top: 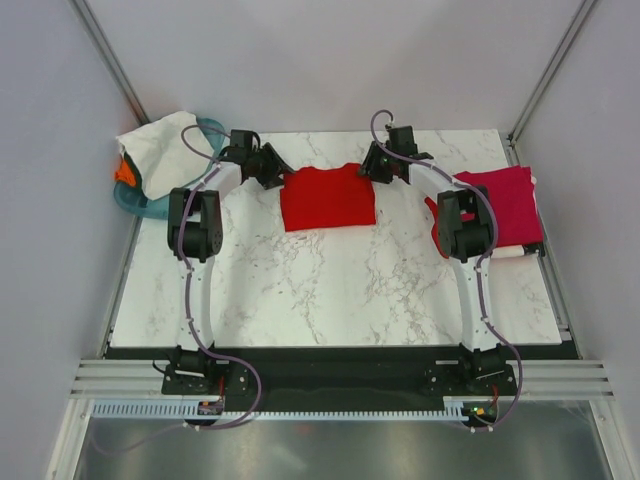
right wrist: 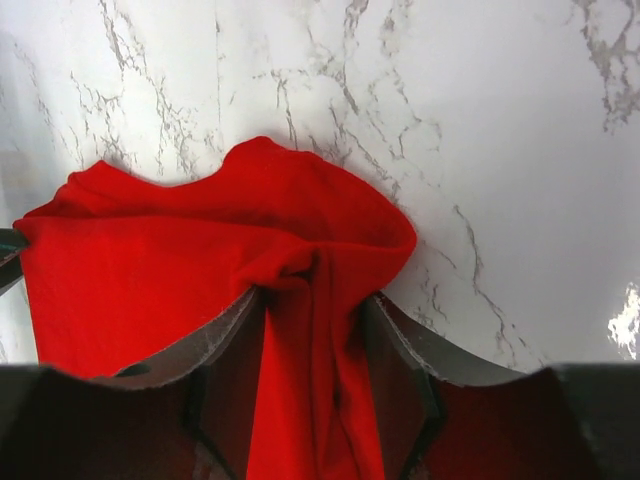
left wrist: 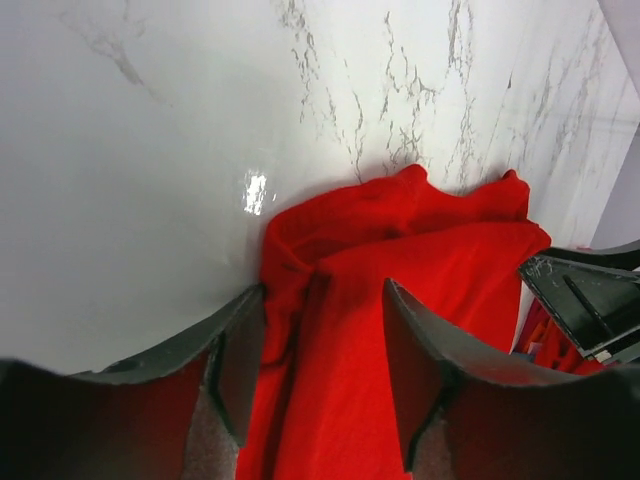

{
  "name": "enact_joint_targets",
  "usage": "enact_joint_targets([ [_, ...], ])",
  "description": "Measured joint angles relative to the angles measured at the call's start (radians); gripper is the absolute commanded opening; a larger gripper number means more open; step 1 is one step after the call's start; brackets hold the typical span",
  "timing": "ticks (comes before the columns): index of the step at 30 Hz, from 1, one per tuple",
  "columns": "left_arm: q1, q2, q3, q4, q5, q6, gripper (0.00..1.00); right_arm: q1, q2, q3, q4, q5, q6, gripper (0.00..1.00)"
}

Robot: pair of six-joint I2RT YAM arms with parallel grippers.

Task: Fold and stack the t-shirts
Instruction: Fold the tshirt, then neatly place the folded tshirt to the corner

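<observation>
The bright red t-shirt [top: 327,198] lies folded into a rough rectangle at the back middle of the marble table. At its far left corner, the left gripper [top: 281,178] [left wrist: 322,300] has its jaws apart, straddling a bunched fold of red cloth [left wrist: 400,260]. At the far right corner, the right gripper [top: 370,172] [right wrist: 313,300] is closing on a bunched pleat of the red shirt [right wrist: 200,250], which fills the gap between its fingers. The crimson-pink t-shirt [top: 505,200] lies folded at the table's right edge. The white t-shirt [top: 160,148] hangs over the basket at the far left.
A teal basket [top: 138,207] sits off the table's far left corner, with something orange [top: 124,172] in it. A white roll [top: 512,254] shows under the crimson shirt. Metal frame posts rise at both back corners. The right gripper's body [left wrist: 590,300] shows in the left wrist view.
</observation>
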Motion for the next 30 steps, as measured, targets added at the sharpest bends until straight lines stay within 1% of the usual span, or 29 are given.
enact_joint_targets([
  [1, 0.000, 0.004, 0.006, 0.000, 0.000, 0.000, 0.54, 0.002, 0.008, 0.007, 0.002, 0.000, 0.005, 0.45],
  [2, 0.000, 0.009, 0.010, -0.001, 0.000, 0.000, 0.47, 0.002, 0.014, 0.014, 0.003, 0.001, 0.006, 0.41],
  [3, 0.000, 0.013, 0.014, -0.001, -0.002, 0.000, 0.45, 0.003, 0.020, 0.022, 0.003, 0.004, 0.009, 0.37],
  [4, 0.000, 0.019, 0.020, -0.001, -0.006, 0.000, 0.43, 0.003, 0.028, 0.027, 0.003, 0.005, 0.014, 0.30],
  [5, -0.001, 0.024, 0.023, 0.000, -0.005, -0.001, 0.38, 0.003, 0.032, 0.032, 0.006, 0.004, 0.016, 0.26],
  [6, -0.001, 0.027, 0.026, -0.001, -0.005, -0.001, 0.34, 0.003, 0.037, 0.036, 0.006, 0.007, 0.023, 0.21],
  [7, -0.002, 0.029, 0.029, -0.002, -0.010, -0.001, 0.31, 0.003, 0.040, 0.036, 0.008, 0.008, 0.028, 0.18],
  [8, -0.002, 0.034, 0.034, -0.003, -0.010, 0.000, 0.24, 0.003, 0.042, 0.036, 0.008, 0.007, 0.035, 0.15],
  [9, -0.004, 0.039, 0.040, -0.004, -0.012, 0.000, 0.18, 0.003, 0.043, 0.036, 0.011, 0.005, 0.042, 0.06],
  [11, -0.007, 0.048, 0.044, -0.002, -0.013, -0.004, 0.02, 0.003, 0.045, 0.036, 0.021, 0.003, 0.055, 0.00],
  [16, -0.013, 0.048, 0.031, 0.040, -0.013, -0.003, 0.02, 0.002, 0.047, 0.036, 0.034, -0.012, 0.079, 0.00],
  [18, -0.014, 0.030, -0.003, 0.068, -0.017, -0.003, 0.02, 0.001, 0.046, 0.032, 0.044, -0.019, 0.080, 0.00],
  [22, -0.021, -0.053, -0.091, 0.082, -0.030, -0.003, 0.02, 0.001, 0.018, -0.011, 0.054, -0.026, 0.077, 0.00],
  [26, -0.041, -0.174, -0.154, 0.087, -0.030, -0.003, 0.02, 0.000, -0.082, -0.095, 0.044, -0.035, 0.068, 0.00],
  [30, -0.077, -0.314, -0.207, 0.102, -0.031, -0.004, 0.02, -0.001, -0.245, -0.191, 0.040, -0.048, 0.047, 0.00],
])
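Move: At the folded red t-shirt's far edge, both open grippers straddle its corners: the left hand's corner is about 1 cm ahead, 1 cm right and 1 cm below, the right hand's about 1 cm ahead, 1 cm left and 1 cm below. The blue basket sits some 32 cm to the left of the left hand, level with it. The stack of folded shirts is roughly 35 cm right of the right hand and 11 cm back. Easing about 1 cm down and forward, both hands shut their fingers and pinch the t-shirt's far corners, then lift it together while drawing back: the left rises about 11 cm, moving 3.5 cm back and as much right, its fingers tipping up some 10 degrees; the right rises 7.5 cm and comes 3 cm back. ##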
